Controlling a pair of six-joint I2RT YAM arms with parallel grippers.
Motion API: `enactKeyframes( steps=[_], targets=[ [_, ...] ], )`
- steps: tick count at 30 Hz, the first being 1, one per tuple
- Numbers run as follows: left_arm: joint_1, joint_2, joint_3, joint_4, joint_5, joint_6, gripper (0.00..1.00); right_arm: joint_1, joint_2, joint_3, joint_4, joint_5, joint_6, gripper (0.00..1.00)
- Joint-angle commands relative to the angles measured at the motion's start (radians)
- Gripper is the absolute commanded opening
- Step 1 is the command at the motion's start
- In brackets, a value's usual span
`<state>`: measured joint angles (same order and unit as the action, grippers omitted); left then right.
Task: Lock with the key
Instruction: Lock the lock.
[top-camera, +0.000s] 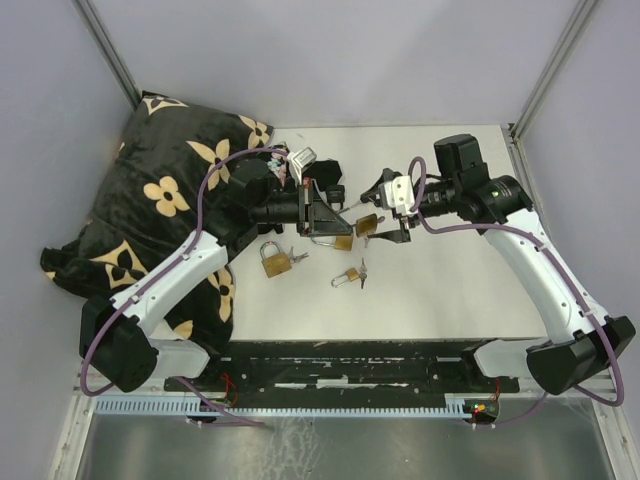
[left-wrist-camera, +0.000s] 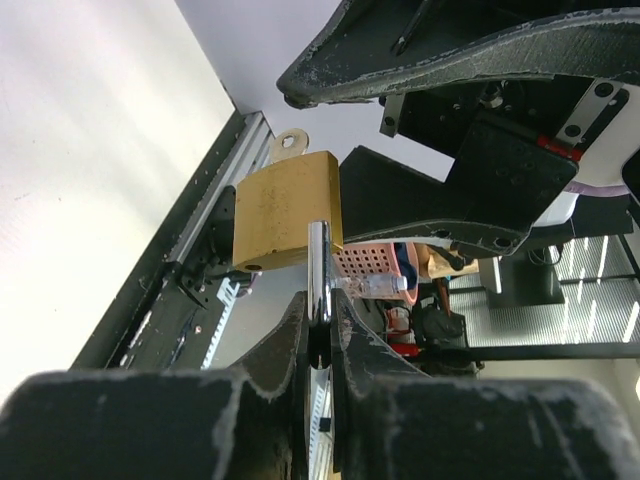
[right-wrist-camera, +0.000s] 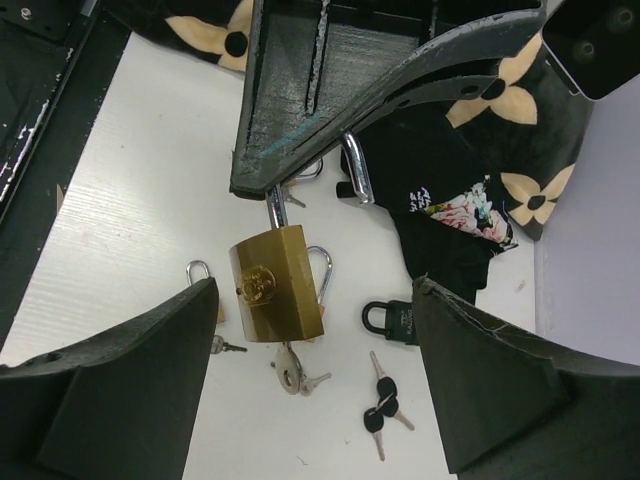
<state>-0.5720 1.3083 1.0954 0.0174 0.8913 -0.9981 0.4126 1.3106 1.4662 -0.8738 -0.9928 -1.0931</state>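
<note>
My left gripper (left-wrist-camera: 320, 325) is shut on the chrome shackle (left-wrist-camera: 318, 262) of a brass padlock (left-wrist-camera: 287, 210) and holds it above the table. In the right wrist view the padlock (right-wrist-camera: 280, 285) hangs from the left fingers (right-wrist-camera: 300, 100), emblem face toward the camera with a key in the bottom. My right gripper (right-wrist-camera: 310, 290) is open, its fingers on either side of the padlock and touching nothing. From above, the padlock (top-camera: 366, 224) sits between the left gripper (top-camera: 338, 213) and the right gripper (top-camera: 389, 212). Silver keys (right-wrist-camera: 291, 368) lie on the table below it.
On the white table (top-camera: 450, 290) lie a brass padlock (top-camera: 275, 260), a small padlock with keys (top-camera: 348, 276), a black padlock (right-wrist-camera: 395, 320) and black-headed keys (right-wrist-camera: 383, 405). A black flowered pillow (top-camera: 165, 200) fills the left side behind the left arm.
</note>
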Motion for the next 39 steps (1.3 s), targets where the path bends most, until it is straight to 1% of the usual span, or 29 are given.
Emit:
enactKeyframes(
  steps=[1, 5, 11, 14, 16, 19, 24, 25, 26, 27, 28, 29, 30, 31, 32, 35, 37, 39],
  targets=[
    [-0.006, -0.020, 0.036, 0.003, 0.073, 0.020, 0.03, 0.011, 0.009, 0.010, -0.009, 0.017, 0.003, 0.82],
    [-0.005, -0.021, 0.035, -0.016, 0.077, 0.046, 0.03, 0.028, 0.037, 0.036, -0.076, 0.039, -0.042, 0.72],
    [-0.008, -0.018, 0.029, -0.017, 0.090, 0.054, 0.03, 0.066, 0.052, 0.036, -0.120, 0.052, -0.070, 0.67],
    [-0.010, -0.018, 0.028, -0.017, 0.092, 0.054, 0.03, 0.081, 0.055, 0.036, -0.124, 0.058, -0.069, 0.58],
    [-0.014, -0.018, 0.025, -0.017, 0.092, 0.056, 0.03, 0.087, 0.052, 0.035, -0.125, 0.047, -0.067, 0.54],
    [-0.017, -0.018, 0.023, -0.017, 0.088, 0.056, 0.03, 0.104, 0.052, 0.036, -0.127, 0.047, -0.063, 0.42],
    [-0.017, -0.029, 0.027, -0.017, 0.078, 0.053, 0.03, 0.112, 0.050, 0.041, -0.144, 0.083, -0.076, 0.13],
    [-0.017, -0.031, 0.027, -0.019, 0.073, 0.053, 0.07, 0.112, 0.048, 0.044, -0.149, 0.091, -0.076, 0.07],
    [-0.017, -0.035, 0.027, -0.021, 0.066, 0.052, 0.13, 0.111, 0.044, 0.047, -0.154, 0.103, -0.076, 0.04],
    [-0.017, -0.040, 0.026, -0.023, 0.056, 0.057, 0.21, 0.111, 0.038, 0.051, -0.158, 0.114, -0.072, 0.02],
    [-0.015, -0.048, 0.025, -0.026, 0.043, 0.067, 0.33, 0.112, 0.031, 0.056, -0.159, 0.123, -0.055, 0.02],
    [-0.016, -0.060, 0.021, -0.032, 0.025, 0.078, 0.48, 0.111, 0.025, 0.064, -0.163, 0.135, -0.039, 0.02],
    [-0.016, -0.077, 0.012, -0.031, 0.007, 0.096, 0.74, 0.109, 0.017, 0.074, -0.176, 0.148, -0.028, 0.02],
    [-0.015, -0.097, 0.000, -0.027, -0.011, 0.117, 0.82, 0.109, 0.010, 0.087, -0.197, 0.154, -0.018, 0.02],
    [-0.015, -0.121, -0.013, -0.022, -0.030, 0.143, 0.87, 0.106, 0.002, 0.100, -0.218, 0.154, -0.008, 0.02],
    [-0.015, -0.226, -0.080, -0.026, -0.120, 0.277, 0.92, 0.102, -0.025, 0.138, -0.295, 0.156, 0.021, 0.02],
    [-0.017, -0.333, -0.151, -0.015, -0.211, 0.386, 0.94, 0.102, -0.045, 0.156, -0.321, 0.169, 0.076, 0.02],
    [-0.018, -0.480, -0.261, 0.053, -0.312, 0.513, 0.94, 0.100, -0.059, 0.175, -0.370, 0.172, 0.132, 0.02]
  ],
)
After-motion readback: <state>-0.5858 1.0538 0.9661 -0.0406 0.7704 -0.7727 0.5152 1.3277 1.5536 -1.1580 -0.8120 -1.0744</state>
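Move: The left hand still holds the open padlock by its shackle, the brass body about 6 cm to its right and level with it. From the right hand that body lies some 2 cm left, 1 cm back and 3 cm lower. On the table, about 18 cm below the right hand, the black padlock is 6 cm ahead and 8 cm left, the other open padlock 4 cm back and 6 cm left. Right hand sinks about 4 cm, closes on the padlock's body; left hand releases the shackle, withdrawing left and back. ##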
